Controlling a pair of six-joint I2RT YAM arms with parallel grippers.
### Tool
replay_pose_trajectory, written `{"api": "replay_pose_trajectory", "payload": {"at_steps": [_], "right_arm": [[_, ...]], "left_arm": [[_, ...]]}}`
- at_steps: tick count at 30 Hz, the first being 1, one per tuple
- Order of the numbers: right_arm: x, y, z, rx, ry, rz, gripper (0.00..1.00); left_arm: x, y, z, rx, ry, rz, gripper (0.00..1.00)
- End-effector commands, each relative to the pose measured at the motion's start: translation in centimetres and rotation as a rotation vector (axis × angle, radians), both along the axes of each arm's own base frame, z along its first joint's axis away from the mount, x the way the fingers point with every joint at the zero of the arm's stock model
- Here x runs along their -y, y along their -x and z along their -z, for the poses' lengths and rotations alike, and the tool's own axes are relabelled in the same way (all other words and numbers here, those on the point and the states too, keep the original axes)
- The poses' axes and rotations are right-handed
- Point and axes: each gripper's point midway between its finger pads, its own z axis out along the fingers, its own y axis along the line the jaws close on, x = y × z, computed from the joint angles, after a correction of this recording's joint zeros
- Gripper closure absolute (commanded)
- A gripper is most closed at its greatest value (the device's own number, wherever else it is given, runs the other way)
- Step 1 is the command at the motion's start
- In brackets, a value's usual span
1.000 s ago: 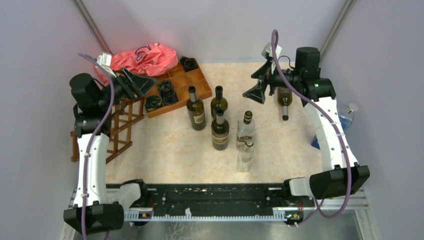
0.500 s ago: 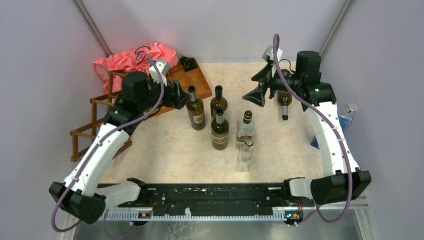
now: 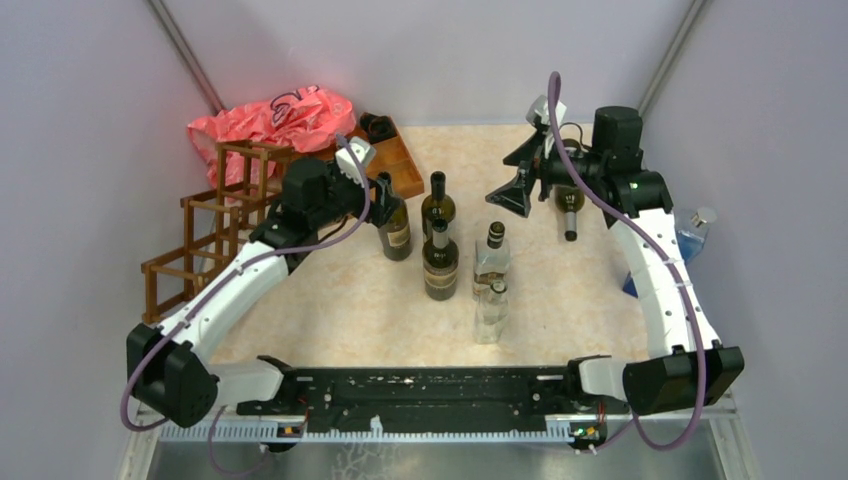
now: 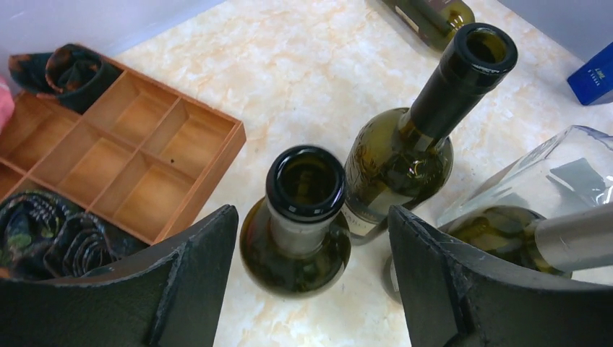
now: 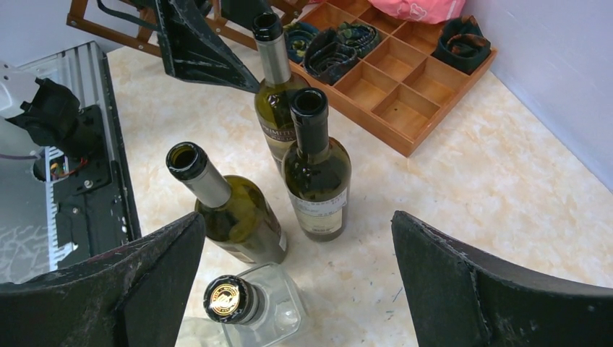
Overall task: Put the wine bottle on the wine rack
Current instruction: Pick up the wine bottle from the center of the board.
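Observation:
The wine bottle (image 3: 393, 222) nearest the rack is dark green, uncorked and upright on the table. In the left wrist view its mouth (image 4: 306, 181) stands between the jaws of my left gripper (image 4: 311, 242). The jaws are open, with a gap on each side of the neck. From above, my left gripper (image 3: 376, 188) hangs at the bottle's neck. The wine rack (image 3: 213, 225), a dark brown frame, stands at the left with nothing in it. My right gripper (image 3: 512, 186) hovers open and holds nothing; the right wrist view shows this gripper (image 5: 300, 282) above the standing bottles.
Two more green bottles (image 3: 437, 206) (image 3: 440, 264) and two clear ones (image 3: 492, 258) (image 3: 490, 312) stand mid-table. Another green bottle (image 3: 569, 204) lies under the right arm. An orange-brown tray (image 3: 398, 160) and a red bag (image 3: 275, 118) sit at the back left. A blue bottle (image 3: 693, 236) stands at the right wall.
My left arm has swung right, away from the rack, and its gripper now straddles the neck of the leftmost bottle. The right arm has barely moved.

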Motion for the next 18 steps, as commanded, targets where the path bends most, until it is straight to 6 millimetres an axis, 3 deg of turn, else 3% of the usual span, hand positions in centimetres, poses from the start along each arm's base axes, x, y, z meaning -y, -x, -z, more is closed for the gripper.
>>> {"api": "replay_pose_trajectory", "payload": {"at_steps": [1,10,18], "right_arm": [[-0.2,0.4,-1.8,0.072,-0.016,-0.009,0.01],[-0.2,0.0,-1.7,0.071,-0.013,-0.012,0.01],[-0.3,-0.2,-1.7,0.066,-0.013,-0.012,0.01]], "left_arm": [[1.4,-1.2,-1.0,0.108,0.012,0.03,0.2],[1.6,-1.9,1.1,0.104,-0.012,0.025,0.29],[2.7,-2.2,0.8,0.127,0.002,0.077,0.43]]}}
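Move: The wine bottle at the left of the group stands about 3 cm ahead and 3 cm to the right of the left hand, its middle some 10 cm below. A second wine bottle is about 11 cm to the right of it, level; the front wine bottle is 11 cm right and 10 cm nearer. The wooden tray is centred about 18 cm beyond it and 13 cm left. From the right hand, it lies some 24 cm left, 1 cm ahead and 18 cm lower. Left hand eases about 2 cm forward, down and slightly right around the left bottle's neck, fingers partly closing. ##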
